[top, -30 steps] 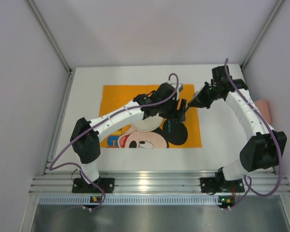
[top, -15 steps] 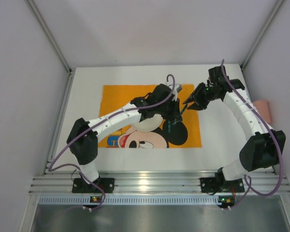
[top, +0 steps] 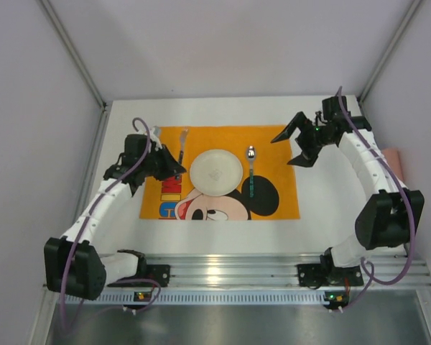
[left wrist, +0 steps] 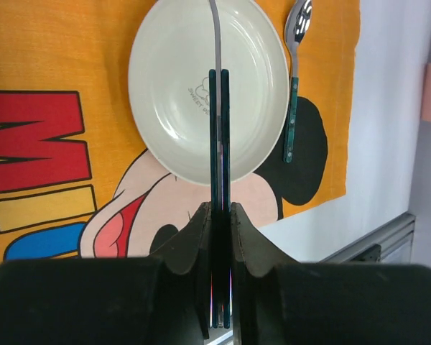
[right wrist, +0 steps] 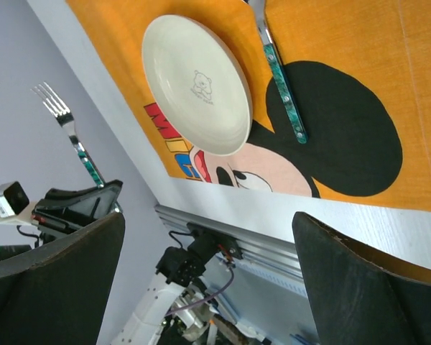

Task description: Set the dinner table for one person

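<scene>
On the white dinner table (top: 122,136) lies an orange cartoon-mouse placemat (top: 280,201). A white plate (top: 215,171) sits at its middle, and a green-handled spoon (top: 250,171) lies just right of the plate. My left gripper (top: 174,162) hovers over the mat's left part, shut on the green handle of a fork (top: 182,144) whose tines point to the far side. In the left wrist view the fork (left wrist: 220,108) stands edge-on between the fingers (left wrist: 194,237), in front of the plate (left wrist: 172,86). My right gripper (top: 296,147) is open and empty, right of the spoon (right wrist: 284,90).
A pink object (top: 394,162) lies at the table's right edge by the right arm. White walls close in the left, far and right sides. An aluminium rail (top: 215,273) runs along the near edge, between the arm bases.
My left arm has swung from over the plate to the mat's left side, with the fork in its grip. The right gripper has opened.
</scene>
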`<control>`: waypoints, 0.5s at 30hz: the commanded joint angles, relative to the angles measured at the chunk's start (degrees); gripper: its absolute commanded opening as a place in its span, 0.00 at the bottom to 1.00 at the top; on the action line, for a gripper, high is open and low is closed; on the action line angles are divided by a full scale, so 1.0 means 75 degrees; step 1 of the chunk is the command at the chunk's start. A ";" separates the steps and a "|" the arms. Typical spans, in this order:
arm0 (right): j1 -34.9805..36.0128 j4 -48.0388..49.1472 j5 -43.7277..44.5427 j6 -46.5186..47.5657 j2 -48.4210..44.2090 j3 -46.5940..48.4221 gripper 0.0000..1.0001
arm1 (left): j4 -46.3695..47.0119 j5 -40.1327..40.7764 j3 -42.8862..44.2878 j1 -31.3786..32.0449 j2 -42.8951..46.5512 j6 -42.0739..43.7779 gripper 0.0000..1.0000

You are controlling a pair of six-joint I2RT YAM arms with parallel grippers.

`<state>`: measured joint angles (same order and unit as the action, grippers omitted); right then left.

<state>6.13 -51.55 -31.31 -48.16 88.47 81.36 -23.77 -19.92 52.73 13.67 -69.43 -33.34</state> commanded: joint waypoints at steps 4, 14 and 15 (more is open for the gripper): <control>-0.0091 0.0147 -0.0501 0.0363 -0.0229 -0.0289 1.00 | 0.0390 -0.2697 -0.0456 -0.1470 -0.0796 0.0579 0.00; -0.0173 -0.0017 -0.0443 0.0562 -0.0498 -0.0419 1.00 | 0.0720 -0.2793 -0.0127 -0.1764 -0.2157 0.0497 0.00; -0.0219 -0.0041 -0.0431 0.0597 -0.0510 -0.0395 1.00 | 0.0720 -0.2746 -0.0186 -0.1764 -0.2145 0.0496 0.00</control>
<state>5.30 -51.92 -33.80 -44.95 87.68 78.08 -21.98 -38.61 49.93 0.80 -85.80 -30.61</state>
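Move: The left gripper already holds the fork by its handle, tines outward. The fork's place, the strip of placemat left of the plate, lies about 6 cm ahead, 5 cm left and 16 cm below. From the same hand the plate is some 9 cm ahead and 9 cm right, and the red letters are 3 cm ahead and 8 cm left. From the idle, open right hand, the fork's place is roughly 1 cm ahead and 37 cm left. Lower the left gripper about 7.5 cm towards the placemat left of the plate, first easing it some 3 cm left, away from the plate, then sinking almost straight down and slowing. Tip the wrist forward and dip its left side, some 20 degrees in all, keeping the fork's handle pinched. ##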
